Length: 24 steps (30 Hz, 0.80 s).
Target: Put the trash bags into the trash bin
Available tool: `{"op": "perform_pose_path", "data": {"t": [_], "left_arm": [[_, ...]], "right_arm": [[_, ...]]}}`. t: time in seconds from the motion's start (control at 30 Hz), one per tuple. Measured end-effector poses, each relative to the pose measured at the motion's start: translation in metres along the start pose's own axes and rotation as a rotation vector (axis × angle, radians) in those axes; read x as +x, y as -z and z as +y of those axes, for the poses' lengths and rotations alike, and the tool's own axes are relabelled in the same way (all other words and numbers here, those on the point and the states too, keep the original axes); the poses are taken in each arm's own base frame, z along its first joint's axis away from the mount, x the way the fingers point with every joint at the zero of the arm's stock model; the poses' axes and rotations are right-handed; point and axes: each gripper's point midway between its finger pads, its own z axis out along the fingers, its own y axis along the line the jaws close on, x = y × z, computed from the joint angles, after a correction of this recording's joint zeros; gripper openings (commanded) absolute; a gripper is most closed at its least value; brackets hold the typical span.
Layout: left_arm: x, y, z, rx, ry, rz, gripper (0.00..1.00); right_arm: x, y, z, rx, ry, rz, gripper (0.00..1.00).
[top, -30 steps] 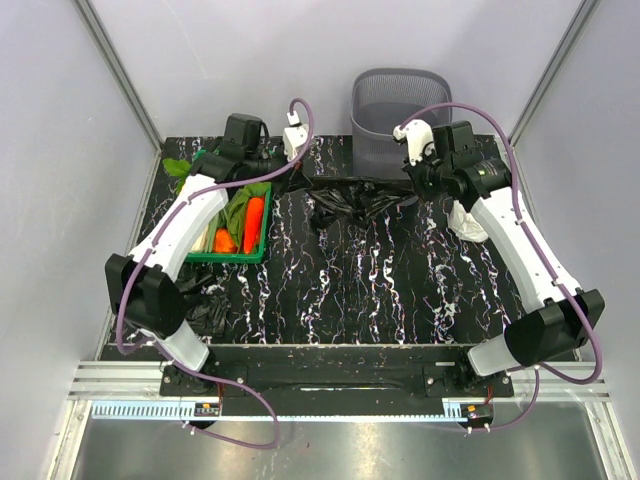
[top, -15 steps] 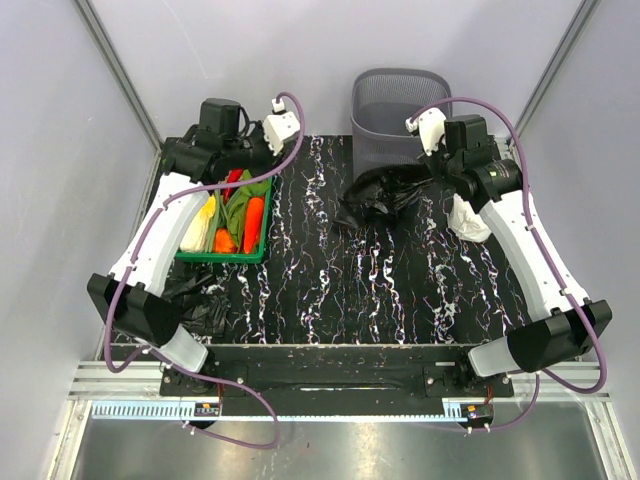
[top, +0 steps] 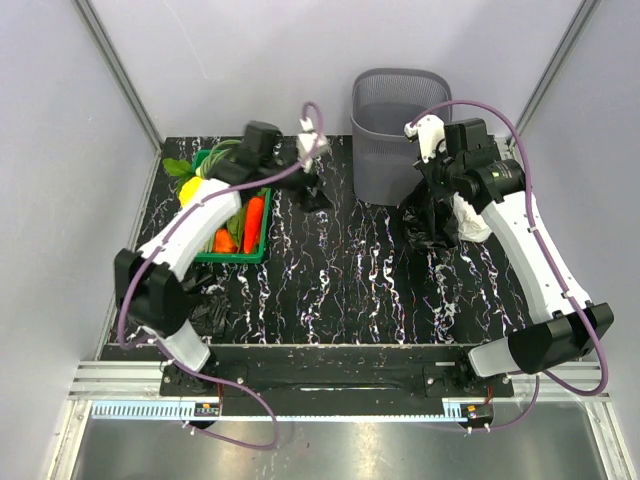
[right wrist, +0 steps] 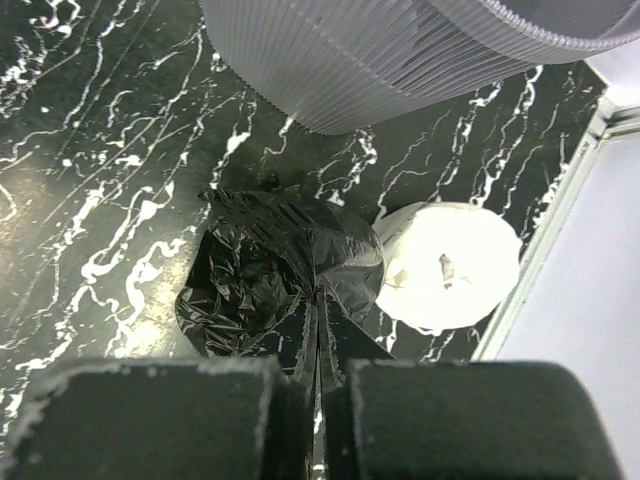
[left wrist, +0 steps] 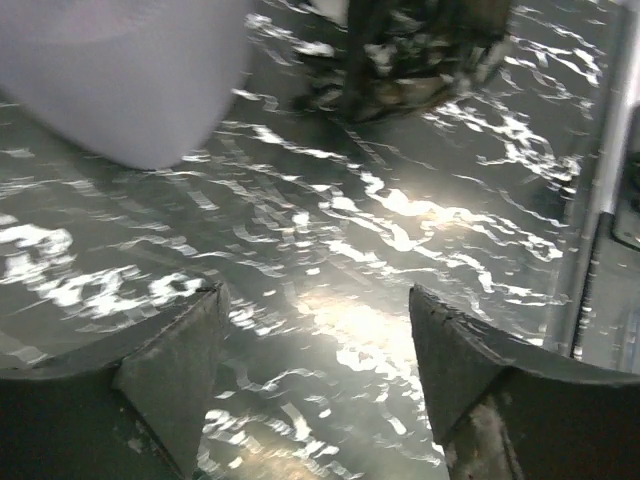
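The trash bin (top: pixel 400 120), a tall grey mesh basket, stands at the back of the table; its ribbed wall (right wrist: pixel 400 50) fills the top of the right wrist view. My right gripper (top: pixel 431 190) (right wrist: pixel 318 350) is shut on a pinched fold of a crumpled black trash bag (top: pixel 429 225) (right wrist: pixel 270 270), which hangs just right of the bin's base. My left gripper (top: pixel 314 192) (left wrist: pixel 315 340) is open over bare tabletop left of the bin, with nothing between its fingers. A second black trash bag (top: pixel 205 305) lies at the front left by the left arm's base.
A green crate (top: pixel 236 256) of vegetables sits at the back left. A white roll (top: pixel 468 226) (right wrist: pixel 450 265) lies beside the hanging bag, near the table's right rail (right wrist: pixel 560 200). A blurred dark crumpled mass (left wrist: pixel 420 50) shows far ahead of the left gripper.
The left gripper let go of the bag, opened and swung right from over the crate toward the bin. The right gripper carried the bag from in front of the bin to its right side.
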Motion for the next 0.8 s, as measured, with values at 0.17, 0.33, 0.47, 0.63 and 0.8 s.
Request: {"op": "perform_pose_path", "data": {"t": [0.17,0.33,0.47,0.63,0.8], "left_arm": [[0.042,-0.068,-0.069,0.181,0.003,0.107,0.89],[0.046,-0.102,-0.129,0.26,-0.107,0.159,0.91],[0.031,-0.109,-0.13,0.182,-0.204,0.145,0.92],[0.024,-0.114,-0.105,0.028,-0.304,0.145,0.92],[0.014,-0.112,-0.073,-0.119,-0.421,0.149,0.92]], "right_arm": [[-0.007,0.009,0.006,-0.039,-0.058,-0.007,0.0],[-0.037,0.018,0.001,-0.051,-0.126,-0.061,0.0],[-0.057,0.02,-0.001,-0.085,-0.182,-0.092,0.0],[-0.073,0.023,0.001,-0.137,-0.227,-0.116,0.0],[-0.069,0.026,0.01,-0.183,-0.238,-0.099,0.0]]}}
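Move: The trash bag hangs from the right hand's shut fingers, its middle some 9 cm below and 3 cm back of them. From the open left hand the bag lies about 23 cm right, 3 cm back and 8 cm lower. From the right hand, the trash bin's middle is about 13 cm ahead, 6 cm left and 12 cm below; the white roll lies roughly 12 cm right, 3 cm back, 20 cm down. Left hand, opening wider, swings 12 cm right, back then forward, towards the bag; right lifts it 6 cm. ##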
